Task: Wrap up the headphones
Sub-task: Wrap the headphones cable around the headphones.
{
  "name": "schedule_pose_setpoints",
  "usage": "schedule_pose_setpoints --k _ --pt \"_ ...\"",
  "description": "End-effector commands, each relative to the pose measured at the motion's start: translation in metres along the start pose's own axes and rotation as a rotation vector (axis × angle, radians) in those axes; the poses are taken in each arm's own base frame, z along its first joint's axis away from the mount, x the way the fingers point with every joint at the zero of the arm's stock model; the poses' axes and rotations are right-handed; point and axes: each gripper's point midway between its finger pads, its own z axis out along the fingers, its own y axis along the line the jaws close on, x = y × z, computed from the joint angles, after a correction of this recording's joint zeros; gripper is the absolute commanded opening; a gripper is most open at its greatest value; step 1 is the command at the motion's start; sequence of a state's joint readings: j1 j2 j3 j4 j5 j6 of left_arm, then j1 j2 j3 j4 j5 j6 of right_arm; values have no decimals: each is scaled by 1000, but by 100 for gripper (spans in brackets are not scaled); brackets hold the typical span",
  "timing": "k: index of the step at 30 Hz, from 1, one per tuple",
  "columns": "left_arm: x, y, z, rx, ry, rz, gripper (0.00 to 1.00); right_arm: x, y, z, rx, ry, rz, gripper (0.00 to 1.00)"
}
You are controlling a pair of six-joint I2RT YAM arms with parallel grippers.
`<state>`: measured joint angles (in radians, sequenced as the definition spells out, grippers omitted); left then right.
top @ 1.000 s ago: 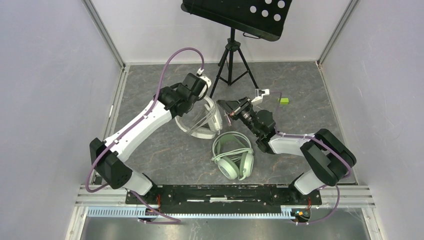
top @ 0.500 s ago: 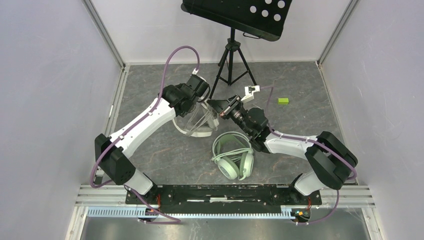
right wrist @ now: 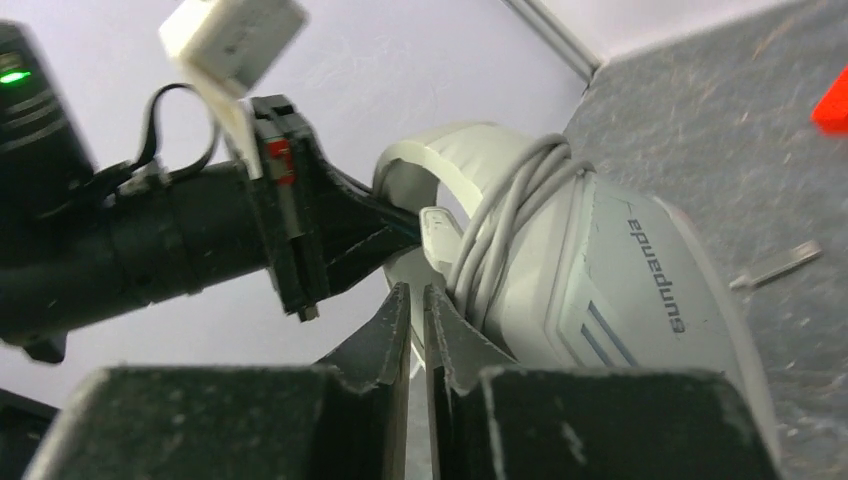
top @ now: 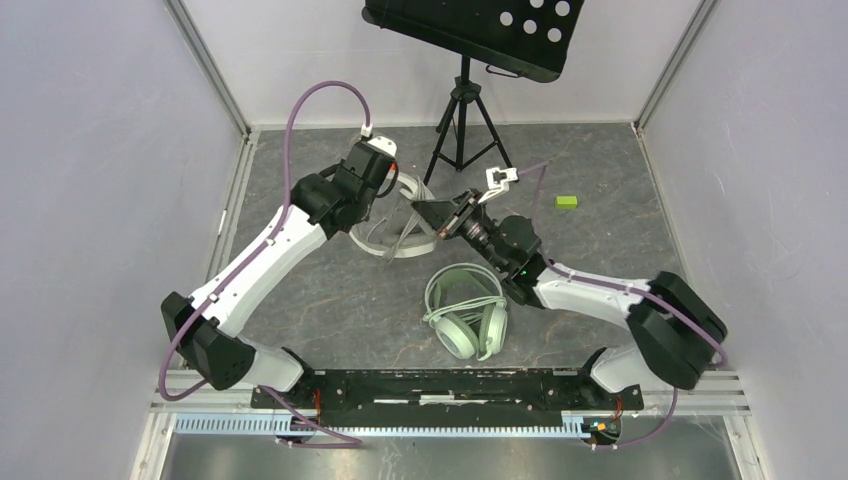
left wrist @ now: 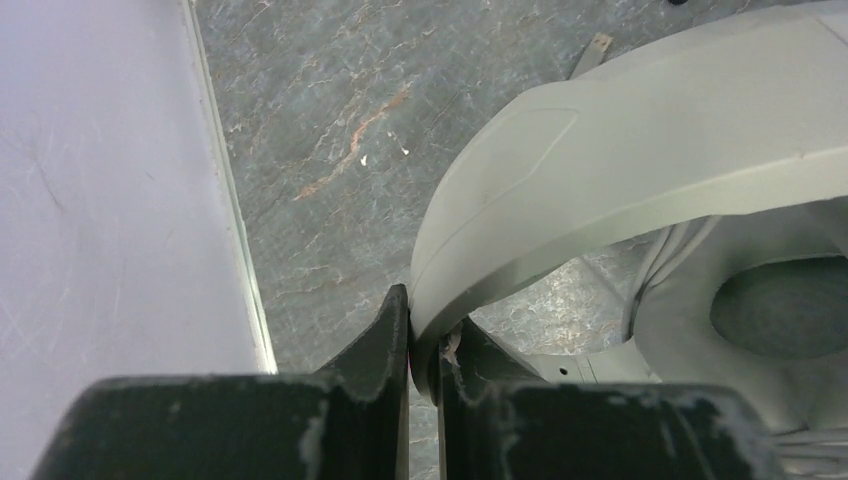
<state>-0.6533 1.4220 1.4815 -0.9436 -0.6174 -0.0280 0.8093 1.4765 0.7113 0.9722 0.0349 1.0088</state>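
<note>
My left gripper (top: 390,197) is shut on the headband (left wrist: 620,170) of the white-grey headphones (top: 386,246) and holds them tilted well above the floor, left of centre. In the left wrist view its jaws (left wrist: 425,335) pinch the band's edge. My right gripper (top: 421,212) is right beside these headphones, nearly shut with nothing between its jaws. Several turns of their thin pale cable (right wrist: 510,215) lie around the band above the chevron-marked earcup (right wrist: 640,290), just past my right fingertips (right wrist: 417,290). The mint-green headphones (top: 465,310) lie flat on the floor nearer the bases, untouched.
A black tripod music stand (top: 462,110) stands just behind both grippers. A small green block (top: 567,201) lies on the floor at the right, and a red object (right wrist: 830,105) shows at the right wrist view's edge. Pale walls close in on three sides.
The left gripper barely moved, and the white-grey headphones stayed in about the same place. The right gripper moved slightly leftward, staying at the headphones. The mint-green headphones have not moved.
</note>
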Motion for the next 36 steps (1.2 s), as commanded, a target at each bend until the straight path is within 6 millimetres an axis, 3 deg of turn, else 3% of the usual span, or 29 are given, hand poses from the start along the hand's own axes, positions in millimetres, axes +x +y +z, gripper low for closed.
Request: schedule_pose_setpoints --k 1,6,8,12,15,17,24,28,36 --pt "-26 5 -10 51 -115 -144 2 -44 38 -13 -53 -76 -321 20" --pt "-35 8 -22 127 -156 -241 2 -66 48 -55 -91 -131 -627 38" --pt "-47 6 -33 180 -199 -282 2 -63 50 -70 -132 -119 -745 41" --pt "-76 4 -55 277 -276 -333 2 -45 36 -92 -209 -58 -1031 46" --pt "-89 2 -63 315 -303 -351 2 -35 5 -96 -163 15 -1219 49" --pt "-95 0 -65 333 -311 -360 2 -33 -6 -97 -179 52 -1263 50" --pt "-134 3 -88 435 -391 -462 2 -24 -11 -112 -355 92 -1319 56" --pt "-162 3 -113 526 -466 -509 2 -2 -8 -118 -506 149 -1382 61" --pt "-195 8 -151 634 -570 -525 2 10 -23 -100 -554 206 -1457 63"
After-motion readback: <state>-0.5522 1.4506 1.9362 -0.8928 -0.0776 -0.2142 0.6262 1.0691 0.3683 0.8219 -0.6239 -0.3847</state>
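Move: The left gripper already holds the white headphones by the headband; their middle lies about 6 cm to its right, level with it fore and aft, some 3 cm lower. The right gripper is close in at the wound cable, whose loops lie about 1 cm ahead, 2 cm left and 3 cm below; the headphones' middle is 4 cm left of this hand, level fore and aft, 5 cm down. From it the green headphones on the table lie some 16 cm back, 9 cm right and 24 cm below. Open the right fingers well and bring them clear of the wound cable, back and to the right, rising about 8 cm, then sink past the starting height, rolling the wrist some 80 degrees until the open fingers point left at the cable's hanging tail. Meanwhile keep the left grip on the headband, lifting the white headphones and carrying them rightward while rolling the hand's left side down. ##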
